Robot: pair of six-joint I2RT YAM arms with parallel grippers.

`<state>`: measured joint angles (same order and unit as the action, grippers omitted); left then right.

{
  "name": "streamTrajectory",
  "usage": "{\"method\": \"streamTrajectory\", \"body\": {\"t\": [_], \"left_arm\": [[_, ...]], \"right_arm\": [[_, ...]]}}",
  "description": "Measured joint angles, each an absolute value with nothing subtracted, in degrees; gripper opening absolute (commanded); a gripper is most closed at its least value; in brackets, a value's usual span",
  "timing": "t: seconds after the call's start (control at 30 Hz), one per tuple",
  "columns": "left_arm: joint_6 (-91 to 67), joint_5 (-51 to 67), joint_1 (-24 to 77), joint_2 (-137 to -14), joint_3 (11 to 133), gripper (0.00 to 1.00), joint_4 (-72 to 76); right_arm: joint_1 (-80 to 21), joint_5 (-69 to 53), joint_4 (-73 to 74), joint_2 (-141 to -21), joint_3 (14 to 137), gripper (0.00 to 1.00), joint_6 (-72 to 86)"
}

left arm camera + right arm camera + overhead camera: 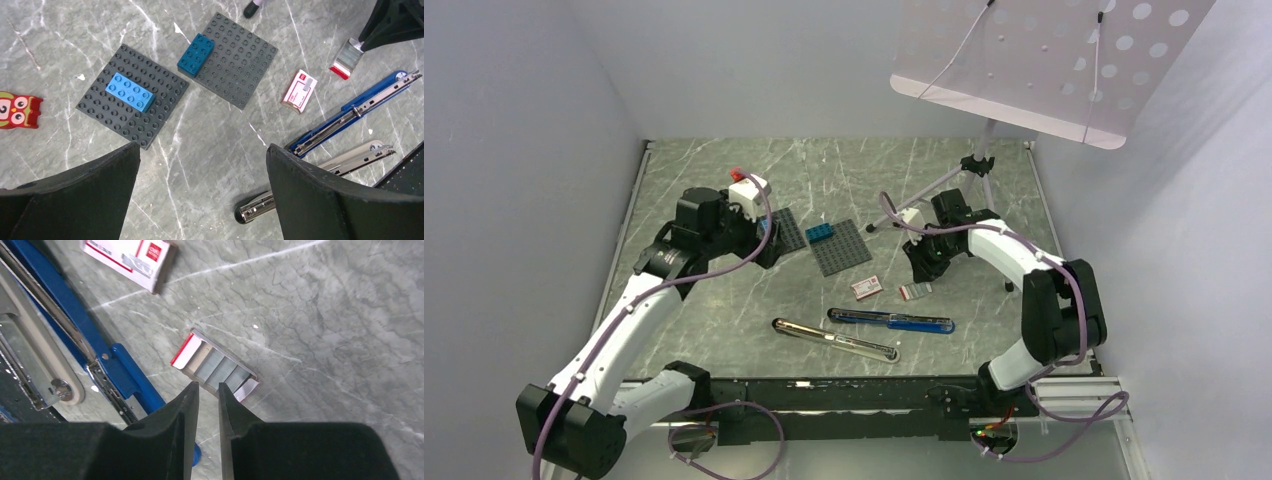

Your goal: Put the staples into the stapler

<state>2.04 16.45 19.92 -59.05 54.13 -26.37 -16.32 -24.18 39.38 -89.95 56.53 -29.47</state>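
Observation:
The staples show as a white box with red print [866, 288] [299, 91] [131, 260] and an open tray with a red end holding silver staple strips [914, 291] [346, 59] [215, 367]. A blue stapler [894, 321] [350, 117] [75, 325] lies flat, opened, its metal rail showing. A silver and black stapler [834, 341] [320, 170] lies beside it. My right gripper [921, 268] [207, 385] hovers just above the tray's near edge, its jaws a narrow gap apart and empty. My left gripper [769, 240] [202, 147] is wide open and empty, high above the table.
Two grey stud plates [842, 247] [134, 95] each carry a blue brick [129, 91]. A red owl tile [19, 110] lies at the left. A light grey tripod stand [977, 166] with a perforated white panel [1044, 60] stands behind the right arm.

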Motion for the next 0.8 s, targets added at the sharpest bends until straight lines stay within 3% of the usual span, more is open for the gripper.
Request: {"method": "streamTrajectory", "body": {"t": [0.5,0.8], "left_arm": [[-4.2,21.7,11.0,-56.9,52.7,0.99,-23.8],[-4.9,23.6,10.9,-56.9,52.6,0.99,-23.0]], "right_arm": [[-15.0,-31.3,38.9,-84.1,56.5,0.46,-29.6],[-14.4,-33.7,38.8,-81.8,56.3,0.5,-29.5]]}}
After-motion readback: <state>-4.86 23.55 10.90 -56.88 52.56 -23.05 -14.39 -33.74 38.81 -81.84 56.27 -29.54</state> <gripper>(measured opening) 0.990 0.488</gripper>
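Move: Just under the right hand lies the opened staple box, about 5 cm below, 1 cm back and 1 cm to its left. The closed staple box is some 10 cm left of this hand and 1 cm back; the blue stapler's middle lies about 7 cm back and 6 cm left, the beige stapler's 10 cm back and 15 cm left, all at table height. From the left hand the opened box is roughly 25 cm right, 3 cm back and 21 cm below. Rising about 5 cm away from the opened staple box and easing nearly 2 cm left, the right hand parts its fingers from about a quarter to half open and tilts some 10 degrees, its fingertips swinging left. The empty, wide-open left hand drifts 2 to 3 cm left, slightly up and forward, farther from the staples, rolling a little. ##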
